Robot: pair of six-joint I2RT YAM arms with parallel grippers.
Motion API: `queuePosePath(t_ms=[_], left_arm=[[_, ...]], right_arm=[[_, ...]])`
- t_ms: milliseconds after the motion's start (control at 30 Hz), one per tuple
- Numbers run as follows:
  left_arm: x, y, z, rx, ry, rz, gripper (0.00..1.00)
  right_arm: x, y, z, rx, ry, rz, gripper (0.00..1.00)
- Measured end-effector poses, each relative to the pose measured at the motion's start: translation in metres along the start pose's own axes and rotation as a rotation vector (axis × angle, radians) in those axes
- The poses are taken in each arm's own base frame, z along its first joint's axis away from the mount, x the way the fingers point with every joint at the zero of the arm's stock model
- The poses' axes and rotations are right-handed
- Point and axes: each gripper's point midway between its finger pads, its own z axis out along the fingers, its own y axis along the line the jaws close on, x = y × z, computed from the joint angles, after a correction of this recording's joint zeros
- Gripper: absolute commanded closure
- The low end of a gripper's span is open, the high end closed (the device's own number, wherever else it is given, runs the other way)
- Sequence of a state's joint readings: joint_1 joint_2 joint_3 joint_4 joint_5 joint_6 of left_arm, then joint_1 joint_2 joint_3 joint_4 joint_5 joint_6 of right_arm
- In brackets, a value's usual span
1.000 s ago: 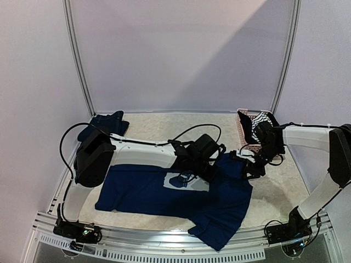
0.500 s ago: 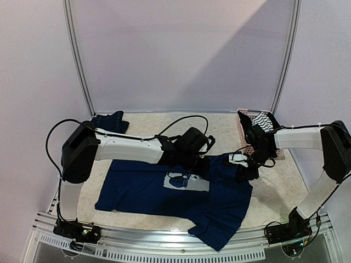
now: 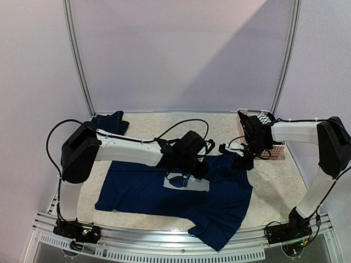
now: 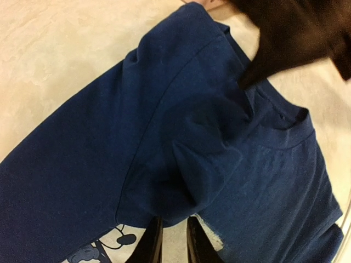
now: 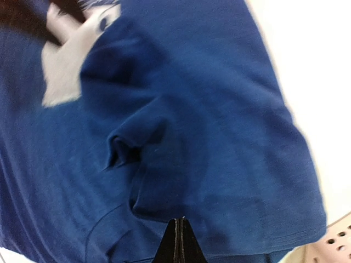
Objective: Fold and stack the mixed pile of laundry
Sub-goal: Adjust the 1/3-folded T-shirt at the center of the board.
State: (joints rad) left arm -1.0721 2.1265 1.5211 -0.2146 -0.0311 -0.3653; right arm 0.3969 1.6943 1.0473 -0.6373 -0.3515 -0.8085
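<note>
The large navy T-shirt (image 3: 137,192) lies spread across the table, its pale mouse print (image 3: 184,181) near the middle. My left gripper (image 3: 192,167) hangs over the print's far edge. In the left wrist view its jaws (image 4: 173,222) stand narrowly open, with a raised fold of the shirt (image 4: 181,181) over their tips. My right gripper (image 3: 239,156) sits at the shirt's far right edge, and the cloth there puckers up to the tips. The right wrist view shows it (image 5: 180,219) shut on the shirt (image 5: 219,109). A dark denim piece (image 3: 107,121) lies at the back left.
A pink perforated basket (image 3: 258,147) stands at the back right, just behind the right gripper, with a black-and-white striped piece (image 3: 264,117) in it. The left arm stretches across the table above the shirt. A shirt sleeve (image 3: 216,233) hangs near the front edge.
The right gripper moved back and left to the shirt's far edge and closed on the cloth. The left jaws eased apart slightly. The left arm drew back to the left early on, then barely moved.
</note>
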Motion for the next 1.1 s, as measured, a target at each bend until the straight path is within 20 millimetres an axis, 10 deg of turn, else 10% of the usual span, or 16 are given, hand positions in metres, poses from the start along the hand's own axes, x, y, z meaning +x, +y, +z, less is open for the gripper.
queuePosePath(t_ms=[233, 600, 1100], left_arm=[[-0.001, -0.016, 0.0, 0.027, -0.015, 0.092, 0.62], [-0.035, -0.064, 0.026, 0.032, -0.049, 0.203, 0.65], [0.013, -0.051, 0.063, -0.073, 0.126, 0.294, 0.66]], right_arm=[[-0.007, -0.034, -0.003, 0.029, -0.022, 0.115, 1.0], [-0.004, -0.036, 0.005, 0.003, -0.007, 0.199, 1.0], [-0.004, -0.036, 0.007, -0.009, -0.006, 0.219, 1.0]])
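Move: The rumpled end of the T-shirt's folded-in sleeve lies about 7 cm to the left hand's right, 2 cm back and 5 cm below; from the right hand, already shut on the far shoulder cloth, it is some 8 cm left, 5 cm back and 3 cm below. The printed patch is about 6 cm left, 4 cm back and 5 cm below the left hand, while the collar is roughly 15 cm right, 4 cm back and 5 cm below. The pink basket stands about 9 cm ahead and 8 cm right of the right hand. Opening its fingers wider, the left hand hops about 8 cm right from beside the print, first rising slightly, then sinks some 6 cm and tilts, bringing the spread tips down around the sleeve end. The right hand keeps its pinch on the shoulder cloth, drawing it about 4 cm forward and turning a little clockwise, then holds there. ##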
